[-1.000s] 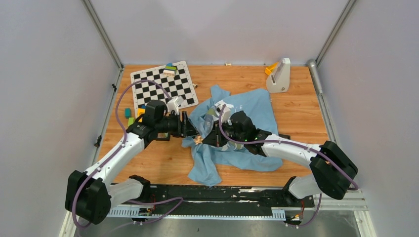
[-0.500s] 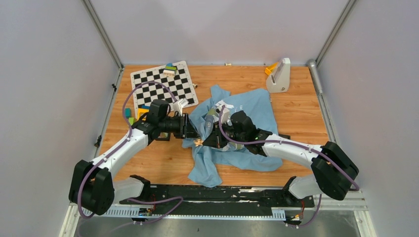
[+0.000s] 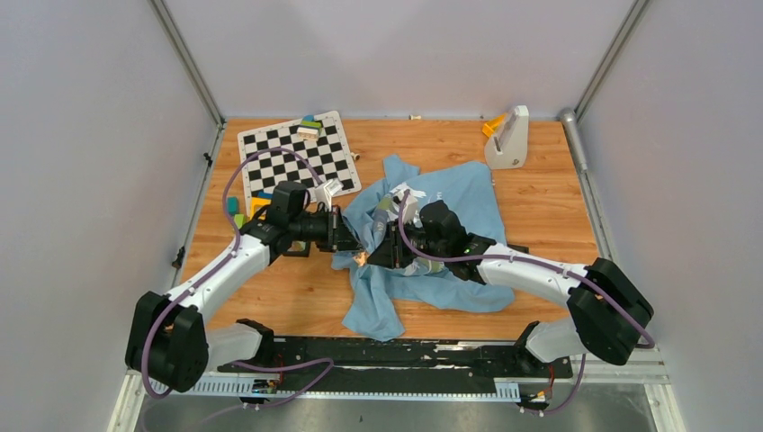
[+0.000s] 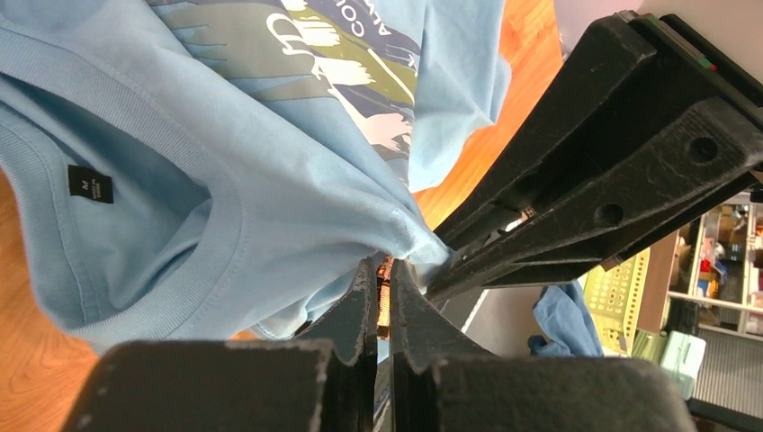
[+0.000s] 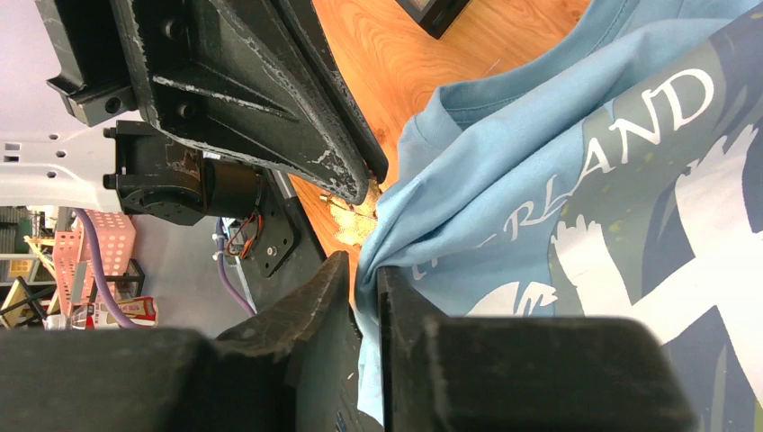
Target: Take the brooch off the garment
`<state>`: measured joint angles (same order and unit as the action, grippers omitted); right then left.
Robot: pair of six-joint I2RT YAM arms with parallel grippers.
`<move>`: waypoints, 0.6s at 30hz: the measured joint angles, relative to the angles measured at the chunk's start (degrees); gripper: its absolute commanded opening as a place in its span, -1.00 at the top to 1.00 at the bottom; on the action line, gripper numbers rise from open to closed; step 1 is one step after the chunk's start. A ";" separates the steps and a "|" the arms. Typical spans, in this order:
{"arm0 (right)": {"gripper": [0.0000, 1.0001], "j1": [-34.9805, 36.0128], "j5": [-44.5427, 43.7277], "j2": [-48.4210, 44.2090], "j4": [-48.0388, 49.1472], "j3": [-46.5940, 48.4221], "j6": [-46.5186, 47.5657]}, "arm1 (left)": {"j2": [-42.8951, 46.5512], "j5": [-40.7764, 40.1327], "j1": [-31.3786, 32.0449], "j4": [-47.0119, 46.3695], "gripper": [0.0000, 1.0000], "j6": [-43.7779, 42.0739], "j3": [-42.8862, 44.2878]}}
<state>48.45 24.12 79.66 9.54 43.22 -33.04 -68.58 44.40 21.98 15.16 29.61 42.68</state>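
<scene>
The garment (image 3: 459,202), a light blue T-shirt with white lettering, lies crumpled on the wooden table. Both grippers meet at its left edge. The brooch (image 4: 384,292) is a tiny orange piece at a lifted fold of cloth. My left gripper (image 4: 382,265) is shut on it, and it shows as an orange speck (image 3: 361,258) from above. My right gripper (image 5: 363,265) faces the left one with a fold of the garment (image 5: 585,180) between its narrowly parted jaws. The brooch (image 5: 355,220) glints just beyond that fold, beside the left gripper's fingers (image 5: 342,180).
A checkerboard (image 3: 297,157) lies at the back left with toy blocks (image 3: 310,126) on its far edge. More blocks (image 3: 236,211) sit beside the left arm. A white stand with an orange piece (image 3: 508,137) is at the back right. Grey walls enclose the table.
The left arm has stayed at the lifted fold and its jaws have closed on the brooch. The right arm stays put on the cloth.
</scene>
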 measured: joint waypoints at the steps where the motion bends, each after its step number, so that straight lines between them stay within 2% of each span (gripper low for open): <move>1: 0.39 0.00 -0.07 0.00 0.07 0.02 -0.20 | 0.24 -0.37 0.00 -0.13 1.00 0.09 -0.11; 3: 0.13 0.00 -0.48 -0.24 0.24 0.02 -0.96 | 1.11 -1.38 0.00 -0.74 1.00 0.63 -0.76; 6: -0.10 0.02 -2.10 -1.42 0.42 0.00 -3.08 | 3.50 -3.15 0.00 -2.25 1.00 2.67 -2.56; 15: -0.28 0.24 -7.76 -3.37 1.36 -0.02 -12.85 | 11.21 -7.74 0.00 -9.03 1.00 11.13 -7.43; 18: -0.41 1.22 -10.97 -3.30 1.44 0.00 -16.11 | 12.85 -9.11 0.00 -11.96 1.00 14.16 -9.46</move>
<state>49.67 13.15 76.36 10.98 43.22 -49.15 -55.72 35.29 21.98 3.20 43.77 33.21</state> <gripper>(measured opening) 0.648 0.061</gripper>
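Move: The left fingers already grip the brooch at its edge; its middle hangs about 2 cm back of that hand and 1 cm below. For the right hand, with its grip on the garment fold just slackening, the brooch is about 3 cm to the left and level fore and aft; the fold is right at its fingertips. The black frame lies about 15 cm left of the left hand, 1 cm back and some 13 cm below. Keep the left gripper shut on the brooch and lift it about 2 cm, easing slightly left while the wrist turns counter-clockwise. Meanwhile open the right gripper wide off the pinched garment fold, raise it some 3 cm and then carry it forward beside the brooch, swinging clockwise about 15 degrees. ##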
